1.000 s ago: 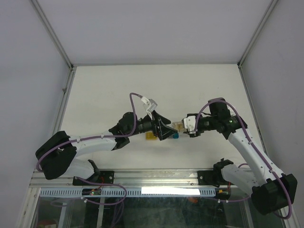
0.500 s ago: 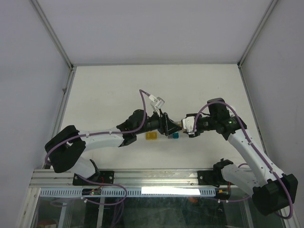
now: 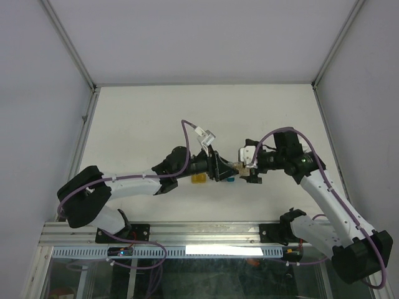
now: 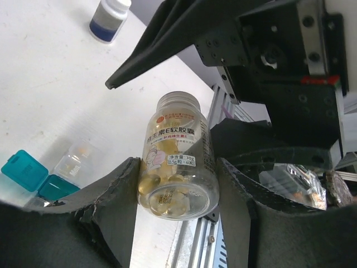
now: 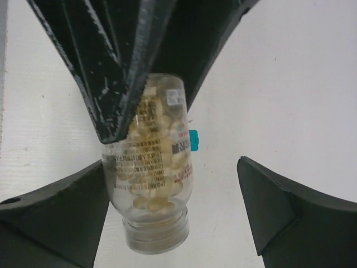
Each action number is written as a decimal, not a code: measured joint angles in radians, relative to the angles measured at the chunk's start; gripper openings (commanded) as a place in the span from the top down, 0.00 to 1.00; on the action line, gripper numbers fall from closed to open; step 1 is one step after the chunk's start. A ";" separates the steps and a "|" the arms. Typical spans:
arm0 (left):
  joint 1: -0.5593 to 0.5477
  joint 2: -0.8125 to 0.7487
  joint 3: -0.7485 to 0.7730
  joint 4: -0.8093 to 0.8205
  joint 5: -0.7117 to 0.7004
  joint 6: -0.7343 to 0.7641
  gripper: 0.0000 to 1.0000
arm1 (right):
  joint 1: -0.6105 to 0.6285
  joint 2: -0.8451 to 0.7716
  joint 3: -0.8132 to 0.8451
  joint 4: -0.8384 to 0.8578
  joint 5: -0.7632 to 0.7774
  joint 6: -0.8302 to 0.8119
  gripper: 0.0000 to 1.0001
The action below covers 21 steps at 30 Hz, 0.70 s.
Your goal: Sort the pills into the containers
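A clear bottle [image 4: 175, 162] of yellow pills hangs above the table between the two arms. My left gripper [image 4: 177, 187] is shut on its base end, one pad on each side. The bottle's threaded neck [image 5: 156, 234] points at my right gripper [image 5: 173, 184], which is open; the bottle [image 5: 153, 167] sits close to that gripper's left finger, with a wide gap to the other. From above, the bottle [image 3: 235, 167] bridges the left gripper [image 3: 225, 169] and the right gripper [image 3: 245, 167]. Below lie a yellow container [image 3: 198, 179], teal containers [image 4: 22, 170] and a clear one [image 4: 75, 162].
A white bottle with a dark blue lower part lies on the table beyond the containers. One teal container [image 5: 193, 140] shows just behind the held bottle. The aluminium rail [image 3: 206, 232] runs along the table's near edge.
The left arm has reached right and its gripper has closed on the bottle. The right gripper, which held the bottle before, has opened off it.
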 measured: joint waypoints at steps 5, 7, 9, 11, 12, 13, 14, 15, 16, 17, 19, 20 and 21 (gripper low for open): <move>0.000 -0.095 -0.081 0.090 -0.013 0.040 1.00 | -0.011 0.021 0.091 -0.055 -0.034 0.103 0.05; -0.001 -0.140 -0.106 0.126 -0.030 0.066 1.00 | -0.031 0.028 0.151 -0.095 -0.068 0.140 0.04; 0.000 -0.192 -0.138 0.173 -0.047 0.104 1.00 | -0.064 0.031 0.220 -0.134 -0.121 0.183 0.05; -0.001 -0.234 -0.178 0.238 -0.053 0.149 1.00 | -0.095 0.031 0.280 -0.163 -0.179 0.233 0.05; -0.001 -0.253 -0.201 0.286 -0.053 0.177 1.00 | -0.112 0.031 0.308 -0.171 -0.213 0.272 0.05; -0.001 -0.260 -0.213 0.312 -0.053 0.190 1.00 | -0.125 0.031 0.330 -0.172 -0.240 0.313 0.05; 0.000 -0.268 -0.231 0.358 -0.052 0.220 1.00 | -0.138 0.031 0.350 -0.171 -0.266 0.364 0.05; -0.001 -0.271 -0.243 0.396 -0.052 0.242 1.00 | -0.151 0.031 0.366 -0.157 -0.291 0.430 0.06; -0.001 -0.271 -0.251 0.426 -0.051 0.260 1.00 | -0.162 0.031 0.378 -0.138 -0.309 0.504 0.06; -0.001 -0.271 -0.258 0.462 -0.050 0.282 1.00 | -0.170 0.031 0.387 -0.116 -0.324 0.577 0.06; -0.001 -0.270 -0.269 0.547 -0.049 0.312 1.00 | -0.178 0.034 0.396 -0.064 -0.352 0.719 0.07; -0.001 -0.269 -0.270 0.582 -0.048 0.321 1.00 | -0.180 0.035 0.396 -0.034 -0.369 0.793 0.07; -0.001 -0.266 -0.271 0.624 -0.048 0.332 1.00 | -0.181 0.037 0.394 0.003 -0.389 0.877 0.07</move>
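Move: Below both hands lies the open teal container: from the left hand, which already grips the pill bottle, about 4 cm ahead, 1 cm to the right and 16 cm down; from the right hand, its fingers already open beside the bottle, some 4 cm ahead, 7 cm to the left and 15 cm down. At the same level, the clear box sits about 4 cm to the right of the teal container, the amber box about 13 cm to its left. Lifting the pill bottle away from the opened right fingers, the left hand keeps its pinch and goes up about 13 cm and some 6 cm left, rolling and tipping its fingers and the bottle mouth up by about 30 degrees. The right hand pulls clear almost straight up, faster, its fingers staying wide open as they tilt up towards level and the wrist rolls. ##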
